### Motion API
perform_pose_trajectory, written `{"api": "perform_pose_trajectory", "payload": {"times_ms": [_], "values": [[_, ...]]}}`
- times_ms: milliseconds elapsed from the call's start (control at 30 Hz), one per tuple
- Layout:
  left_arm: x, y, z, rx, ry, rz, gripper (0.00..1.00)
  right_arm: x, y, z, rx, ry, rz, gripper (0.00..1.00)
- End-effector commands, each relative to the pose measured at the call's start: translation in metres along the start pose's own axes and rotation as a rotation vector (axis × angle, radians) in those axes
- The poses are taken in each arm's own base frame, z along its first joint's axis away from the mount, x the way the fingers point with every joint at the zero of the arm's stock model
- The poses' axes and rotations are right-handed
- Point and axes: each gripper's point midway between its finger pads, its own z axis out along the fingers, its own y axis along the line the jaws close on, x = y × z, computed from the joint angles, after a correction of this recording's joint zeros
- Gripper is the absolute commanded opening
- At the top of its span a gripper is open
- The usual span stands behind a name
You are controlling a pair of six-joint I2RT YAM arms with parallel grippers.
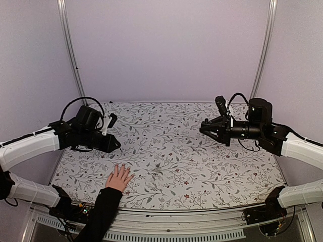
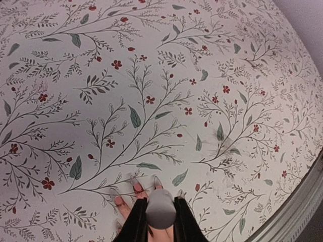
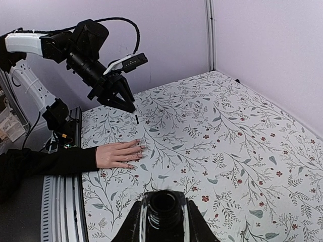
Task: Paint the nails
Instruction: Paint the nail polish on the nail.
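A light-skinned hand (image 1: pixel 119 177) in a black sleeve lies flat on the flowered cloth, fingers spread. Its long nails (image 2: pixel 135 182) show just beyond my left gripper (image 2: pixel 158 202), pale and glossy; in the right wrist view some nails (image 3: pixel 137 146) look dark at the tips. The left gripper (image 1: pixel 117 146) hovers over the fingertips, shut on a whitish brush cap (image 2: pixel 161 214). A thin dark brush stem (image 3: pixel 137 119) hangs below it, above and clear of the hand (image 3: pixel 116 154). My right gripper (image 3: pixel 163 199) is shut on a small dark open bottle (image 3: pixel 163 212), held high at the right (image 1: pixel 204 128).
The flowered cloth (image 1: pixel 202 171) covers the table between pale walls. A metal rail (image 1: pixel 166 214) runs along the near edge, and the sleeved forearm (image 1: pixel 98 212) crosses it. Cables loop over both arms.
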Motion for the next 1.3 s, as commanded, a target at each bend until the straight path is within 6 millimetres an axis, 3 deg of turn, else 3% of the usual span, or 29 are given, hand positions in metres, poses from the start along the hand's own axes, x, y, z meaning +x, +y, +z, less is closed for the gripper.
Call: {"api": "perform_pose_trajectory", "payload": {"times_ms": [0, 267, 467, 667, 1033, 1267], "values": [[0.003, 0.004, 0.002, -0.021, 0.039, 0.038, 0.00, -0.018, -0.009, -0.001, 0.049, -0.037, -0.010, 0.00], [0.024, -0.007, 0.016, 0.054, 0.121, 0.074, 0.00, -0.003, -0.008, 0.004, 0.022, 0.004, -0.022, 0.00], [0.025, -0.016, 0.014, 0.054, 0.107, 0.089, 0.00, -0.019, 0.000, -0.008, 0.028, -0.061, -0.058, 0.00], [0.044, -0.028, 0.024, 0.048, 0.168, 0.123, 0.00, -0.021, -0.009, -0.011, 0.089, -0.043, -0.060, 0.00], [0.065, -0.025, 0.040, 0.001, 0.257, 0.122, 0.00, -0.022, -0.012, -0.013, 0.110, -0.055, -0.062, 0.00], [0.051, -0.021, 0.043, -0.032, 0.237, 0.103, 0.00, -0.020, -0.016, -0.007, 0.108, -0.045, -0.062, 0.00]]}}
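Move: The left gripper holds the polish cap with its brush. The middle fingernails of the person's hand lie about 2 cm back from it, 4 cm to its right and some 13 cm below. The thumb is about 4 cm to the right of those nails and 4 cm nearer the base, and the back of the hand about 8 cm behind them. From the right gripper, the nails are level ahead, roughly 28 cm left and 25 cm below. Bring the left gripper down onto the nails, about 7 cm in all: sink a little first, then draw back towards the base and slightly right at nearly the same height, then sink again. Steepen the wrist by some 15 degrees as the brush closes in from beyond the fingertips, and keep the fingers shut on the cap. ##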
